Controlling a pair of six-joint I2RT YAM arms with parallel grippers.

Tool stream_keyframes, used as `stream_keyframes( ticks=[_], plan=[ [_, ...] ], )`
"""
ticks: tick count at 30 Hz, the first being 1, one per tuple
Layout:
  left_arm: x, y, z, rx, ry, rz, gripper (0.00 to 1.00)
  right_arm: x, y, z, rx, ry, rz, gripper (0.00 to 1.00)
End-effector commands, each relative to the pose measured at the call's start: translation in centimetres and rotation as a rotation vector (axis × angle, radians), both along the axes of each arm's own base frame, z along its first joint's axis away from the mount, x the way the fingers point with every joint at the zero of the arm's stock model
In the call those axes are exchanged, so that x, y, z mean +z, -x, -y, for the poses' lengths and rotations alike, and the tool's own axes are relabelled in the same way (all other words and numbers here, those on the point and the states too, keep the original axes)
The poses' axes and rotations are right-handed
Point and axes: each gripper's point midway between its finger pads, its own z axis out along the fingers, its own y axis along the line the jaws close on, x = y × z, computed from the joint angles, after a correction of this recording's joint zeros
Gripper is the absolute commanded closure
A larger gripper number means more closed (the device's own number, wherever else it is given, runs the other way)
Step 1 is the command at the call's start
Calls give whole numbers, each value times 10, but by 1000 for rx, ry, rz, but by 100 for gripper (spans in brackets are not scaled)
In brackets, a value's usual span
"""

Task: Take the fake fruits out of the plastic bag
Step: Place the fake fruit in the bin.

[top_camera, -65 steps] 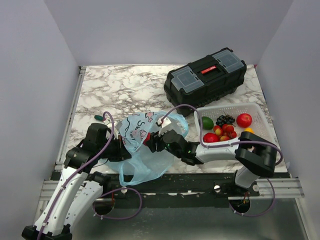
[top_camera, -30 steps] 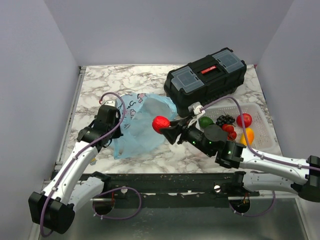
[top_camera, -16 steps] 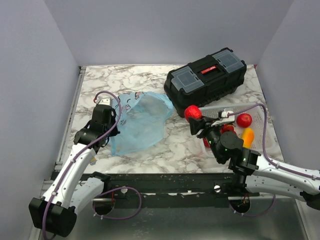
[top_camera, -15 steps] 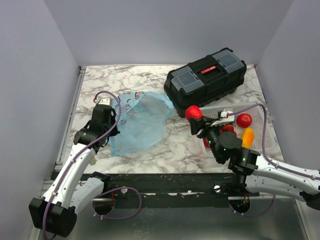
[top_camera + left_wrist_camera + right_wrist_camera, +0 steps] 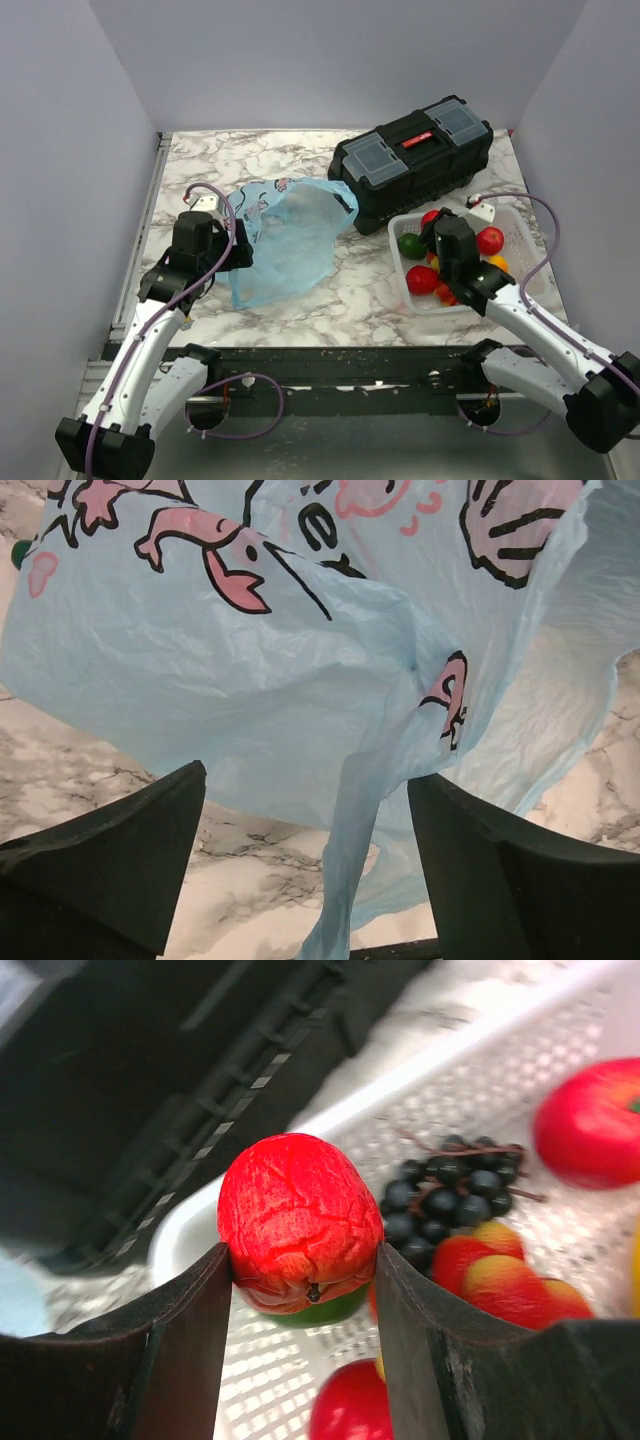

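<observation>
The light-blue plastic bag (image 5: pixel 290 235) with pink figures lies crumpled on the marble table, left of centre. My left gripper (image 5: pixel 240 257) sits at its left edge, open. In the left wrist view the bag (image 5: pixel 300 680) fills the frame and a loose strip of it hangs between the wide-apart fingers (image 5: pixel 110 860), not pinched. My right gripper (image 5: pixel 433 225) is shut on a wrinkled red fruit (image 5: pixel 300 1215), held just above the white basket (image 5: pixel 520 215). Beneath it lie a green fruit (image 5: pixel 335 1310), dark grapes (image 5: pixel 450 1195) and other red fruits (image 5: pixel 489 240).
A black toolbox (image 5: pixel 410 155) stands at the back, right behind the basket and touching the bag's right corner. In the right wrist view the toolbox (image 5: pixel 150 1080) is close beyond the basket rim (image 5: pixel 400 1085). Grey walls enclose the table on three sides.
My left gripper has opened and let go of the bag, which has settled on the table. The right arm has carried the red fruit rightward from mid-table to over the basket.
</observation>
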Motion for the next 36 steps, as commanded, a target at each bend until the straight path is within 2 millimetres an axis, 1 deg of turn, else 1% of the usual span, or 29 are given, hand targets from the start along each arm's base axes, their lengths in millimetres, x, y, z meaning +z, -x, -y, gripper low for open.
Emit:
stream_keyframes(
  ticks=[1, 3, 5, 8, 11, 14, 17, 20, 21, 22, 25, 27, 30, 32, 33, 36],
  plan=[
    [11, 1, 11, -70, 44, 58, 4, -27, 2, 29, -110, -107, -123, 99],
    [16, 2, 12, -78, 49, 81, 1, -37, 4, 42, -154, -125, -148, 99],
    [23, 3, 12, -86, 56, 118, 1, -43, 5, 48, -173, -131, -160, 99],
    [36, 6, 11, -82, 67, 186, 1, -51, 5, 46, -164, -130, -184, 95],
    [49, 10, 4, -58, 68, 262, 1, -56, 4, 40, -131, -132, -206, 94],
    [57, 14, 2, -53, 75, 308, 1, -62, 4, 37, -118, -135, -221, 89],
    [60, 15, 2, -55, 77, 323, 1, -66, 4, 37, -120, -136, -226, 73],
    [62, 15, 2, -57, 75, 332, 1, -69, 5, 35, -111, -138, -231, 63],
    [63, 16, 1, -56, 76, 336, 1, -69, 5, 34, -105, -141, -232, 57],
    [64, 17, 1, -56, 77, 341, 1, -67, 5, 34, -102, -140, -228, 54],
    [69, 20, 1, -56, 83, 370, 1, -61, 7, 34, -85, -139, -211, 40],
    [73, 23, 0, -53, 93, 391, 1, -52, 8, 33, -67, -140, -193, 31],
    [81, 30, 0, -37, 133, 417, 1, -35, 12, 28, -27, -163, -157, 11],
    [88, 35, -3, 4, 182, 430, 1, -23, 16, 25, 2, -186, -133, 2],
    [94, 38, -3, 16, 205, 448, 1, -16, 18, 23, 15, -198, -120, 0],
    [118, 47, -2, 26, 277, 508, 1, 7, 26, 17, 81, -216, -79, 0]
  ],
)
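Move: The right hand still holds the wrinkled red fruit above the bin; its resting spot there is about 4 cm to the right and 8 below, neither ahead nor back. Around that spot, the green avocado lies 5 cm left and 1 back, the black grapes 4 cm right and 2 ahead, and the big red fruit 3 cm left and 7 back. From the left hand the spot is roughly 36 cm right, 5 ahead and 8 below. Right hand moves right, sinks 6 cm into the bin, releases the red fruit, rises; left climbs from the bag. ##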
